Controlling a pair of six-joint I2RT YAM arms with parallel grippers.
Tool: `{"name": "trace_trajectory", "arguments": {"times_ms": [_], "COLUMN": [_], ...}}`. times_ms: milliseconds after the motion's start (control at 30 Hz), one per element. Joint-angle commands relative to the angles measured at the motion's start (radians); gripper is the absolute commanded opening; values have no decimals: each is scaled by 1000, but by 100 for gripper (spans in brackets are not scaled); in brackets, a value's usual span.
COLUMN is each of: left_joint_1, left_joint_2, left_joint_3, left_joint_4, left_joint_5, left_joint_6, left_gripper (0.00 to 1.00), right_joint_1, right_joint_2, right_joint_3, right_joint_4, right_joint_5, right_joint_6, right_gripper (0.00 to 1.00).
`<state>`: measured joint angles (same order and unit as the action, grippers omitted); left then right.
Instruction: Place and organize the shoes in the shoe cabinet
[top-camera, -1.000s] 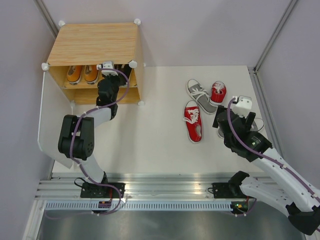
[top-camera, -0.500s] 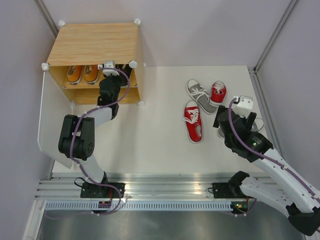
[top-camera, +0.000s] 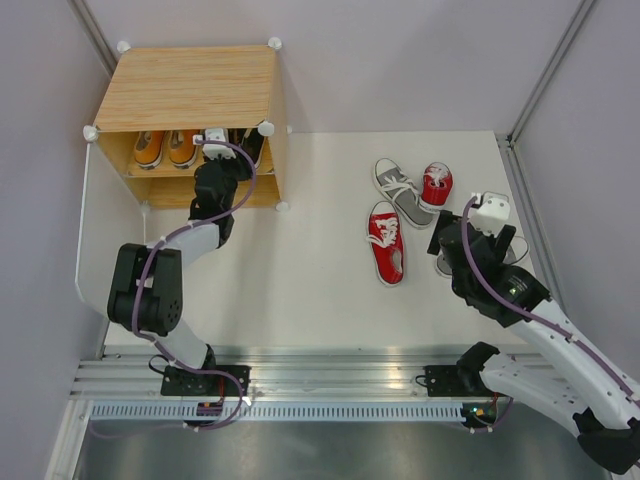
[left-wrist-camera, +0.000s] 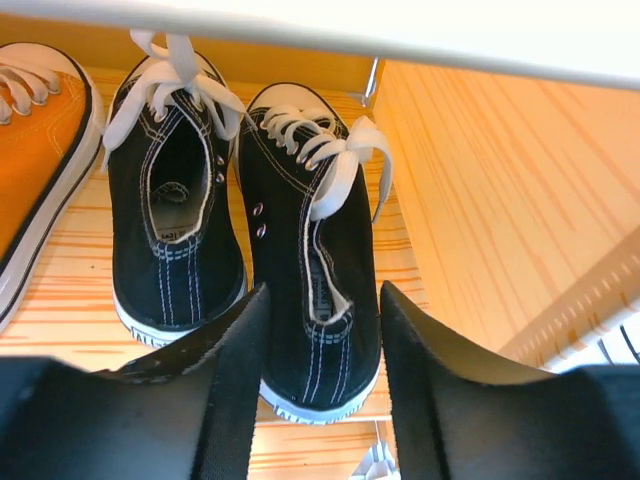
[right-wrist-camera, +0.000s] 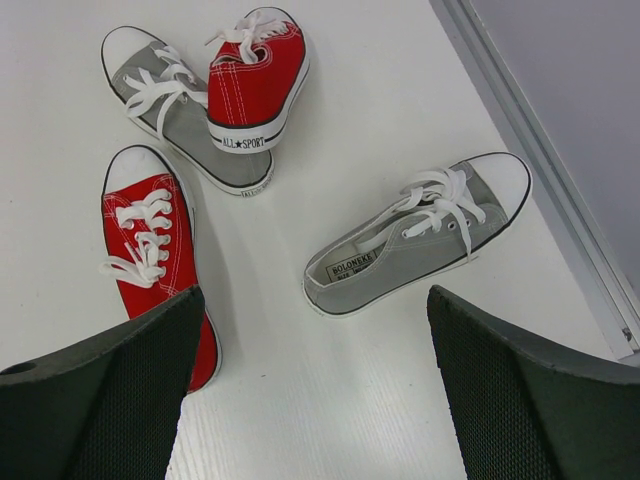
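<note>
The shoe cabinet (top-camera: 190, 85) stands at the back left with its door swung open. On its upper shelf (left-wrist-camera: 60, 330) sit an orange pair (top-camera: 165, 148) and two black shoes, the left one (left-wrist-camera: 175, 230) and the right one (left-wrist-camera: 300, 230). My left gripper (left-wrist-camera: 323, 290) reaches into the cabinet, open, its jaws on either side of the right black shoe's heel, and the shoe rests on the shelf. My right gripper (right-wrist-camera: 315, 290) hangs open above the table just behind a grey shoe (right-wrist-camera: 420, 245). A red shoe (right-wrist-camera: 150, 250) lies to its left.
Farther back a second red shoe (right-wrist-camera: 255, 80) leans on another grey shoe (right-wrist-camera: 165, 110). The cabinet's wood side wall (left-wrist-camera: 470, 200) is close on the right of my left gripper. The white door (top-camera: 90, 240) stands out along the table's left edge. A metal rail (top-camera: 530, 210) borders the right side.
The left jaws have spread apart around the black shoe's heel, and the left arm's elbow has swung left. The right arm has barely shifted.
</note>
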<state>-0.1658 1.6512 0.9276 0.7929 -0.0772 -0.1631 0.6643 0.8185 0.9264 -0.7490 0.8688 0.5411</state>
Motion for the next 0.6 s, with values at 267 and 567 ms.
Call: {"name": "trace_trajectory", "arguments": {"times_ms": [267, 567], "left_joint_1": [-5, -8], "left_joint_2": [-24, 38], "left_joint_3": [-10, 91], "left_joint_4": [-30, -12], "left_joint_5": [20, 27], "left_joint_6": [30, 30], "left_gripper": [29, 2], "right_joint_1": [-3, -3], "right_joint_2": [-21, -13], "right_joint_3": [-1, 3], "right_joint_4": [22, 28], "right_joint_5": [4, 9], "right_joint_6": [-6, -15], "right_gripper": [96, 96]}}
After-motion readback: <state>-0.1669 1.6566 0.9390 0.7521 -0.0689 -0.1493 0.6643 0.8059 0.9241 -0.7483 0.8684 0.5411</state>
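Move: The near black shoe, next to the cabinet's right wall, lies heel-first in front of the left hand: its middle is about 9 cm ahead, level sideways and some 3 cm below. The other black shoe's middle is about 12 cm ahead and 8 cm left, and the nearest orange shoe's about 11 cm ahead and 15 cm left, both at similar height. From the right hand the near black shoe is roughly 35 cm ahead, 50 cm left and slightly lower. The left fingers, half open around the back of the near black shoe's heel, close almost fully and pinch the heel's back seam. As they shut, the hand sinks about 1 cm and eases back roughly half a centimetre, still pointing forward into the cabinet, then starts forward again by about as much at the very end. ##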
